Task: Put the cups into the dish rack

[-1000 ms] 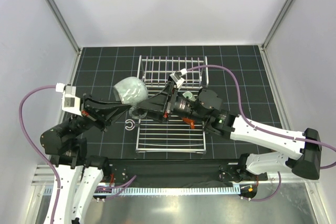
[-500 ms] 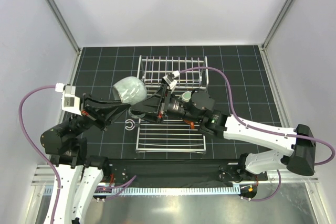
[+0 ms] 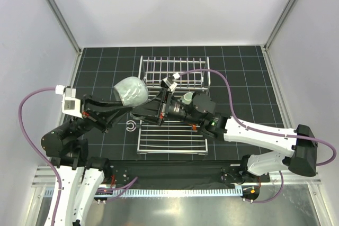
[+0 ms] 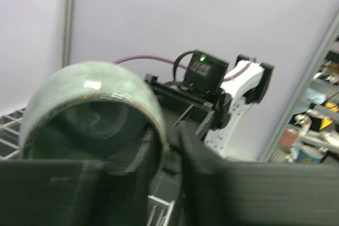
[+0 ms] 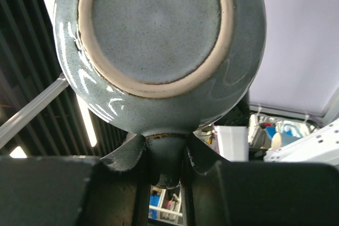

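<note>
The pale grey-green round mug (image 3: 131, 91) hangs tilted above the table, left of the dish rack (image 3: 175, 71). My left gripper (image 3: 127, 110) straddles its rim. In the left wrist view one finger sits inside the mug (image 4: 90, 93) and the other outside, with a thin blurred gap at the gripper (image 4: 169, 152). My right gripper (image 3: 142, 114) reaches in from the right. In the right wrist view the mug's base (image 5: 156, 30) faces the camera, and the gripper (image 5: 165, 154) is shut on the mug's handle (image 5: 165, 158). A mint-green mug (image 3: 188, 98) stands in the rack.
A small white C-shaped hook (image 3: 131, 126) lies on the black gridded table just left of the rack's flat base (image 3: 172, 137). The rack's upright barred section stands at the back. The right arm stretches across the rack.
The right arm has reached left across the rack to the mug, and its jaws have closed onto the handle. The left jaws have eased slightly. The mug has barely moved.
</note>
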Robot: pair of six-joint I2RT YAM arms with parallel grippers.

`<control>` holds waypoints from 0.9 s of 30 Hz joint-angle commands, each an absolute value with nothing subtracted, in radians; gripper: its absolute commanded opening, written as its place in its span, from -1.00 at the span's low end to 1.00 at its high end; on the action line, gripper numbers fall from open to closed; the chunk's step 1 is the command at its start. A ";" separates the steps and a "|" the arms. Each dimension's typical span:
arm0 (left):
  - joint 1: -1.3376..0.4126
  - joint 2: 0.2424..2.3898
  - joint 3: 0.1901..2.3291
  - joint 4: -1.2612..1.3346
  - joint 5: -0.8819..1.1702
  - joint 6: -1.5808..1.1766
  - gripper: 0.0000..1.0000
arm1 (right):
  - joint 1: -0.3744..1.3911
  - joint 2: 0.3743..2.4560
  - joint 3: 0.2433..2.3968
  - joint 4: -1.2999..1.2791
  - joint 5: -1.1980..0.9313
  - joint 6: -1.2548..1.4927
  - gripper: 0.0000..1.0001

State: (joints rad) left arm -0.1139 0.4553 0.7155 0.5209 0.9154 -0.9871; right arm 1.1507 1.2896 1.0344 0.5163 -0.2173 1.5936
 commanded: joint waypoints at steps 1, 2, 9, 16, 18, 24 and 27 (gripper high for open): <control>-0.121 0.428 0.724 0.606 0.927 -1.008 -0.40 | 1.146 1.263 1.011 0.609 -0.137 1.533 -0.92; -0.121 0.422 0.719 0.603 0.919 -1.008 0.11 | 1.146 1.253 1.005 0.598 -0.133 1.510 -0.92; -0.123 0.394 0.742 0.445 0.899 -0.928 0.93 | 1.134 1.169 0.969 0.346 -0.104 1.309 -0.92; -0.124 0.406 0.945 -0.217 0.620 -0.577 0.92 | 1.150 1.026 0.996 -0.107 0.035 0.954 -0.92; -0.124 0.413 0.965 -0.348 0.439 -0.554 0.92 | 1.163 1.020 1.005 -0.228 0.054 0.882 -0.92; -0.123 0.417 0.960 -0.465 0.226 -0.615 0.94 | 1.279 1.057 1.005 -0.405 0.222 0.703 -0.92; -0.123 0.419 0.947 -0.472 0.224 -0.633 0.93 | 1.299 1.094 0.979 -0.439 0.311 0.661 -0.92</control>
State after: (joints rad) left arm -0.1226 0.4107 0.9531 -0.3958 0.3157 -0.6281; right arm 1.2781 1.0901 0.9642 -0.4683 0.1574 0.7845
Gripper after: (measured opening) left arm 0.968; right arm 0.233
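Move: The grey cup's middle is about 5 cm ahead of the left gripper and a little above it. For the right gripper, which holds its handle, the open rack bars to fill lie roughly 5 cm forward, 8 cm right and 36 cm below. From the right gripper, the orange cup is some 11 cm forward and 19 cm right, the green cup 19 cm forward and 18 cm right, both about 35 cm down. Open the left gripper wide to let go of the grey cup's rim, sink a touch, then swing it forward and left about 10 cm, turning counter-clockwise and tipping down. Keep the right fingers pinched on the handle and lower the cup some 20 cm towards the rack, shifting about 10 cm right and rolling the wrist some 65 degrees so the fingers tip downward. ##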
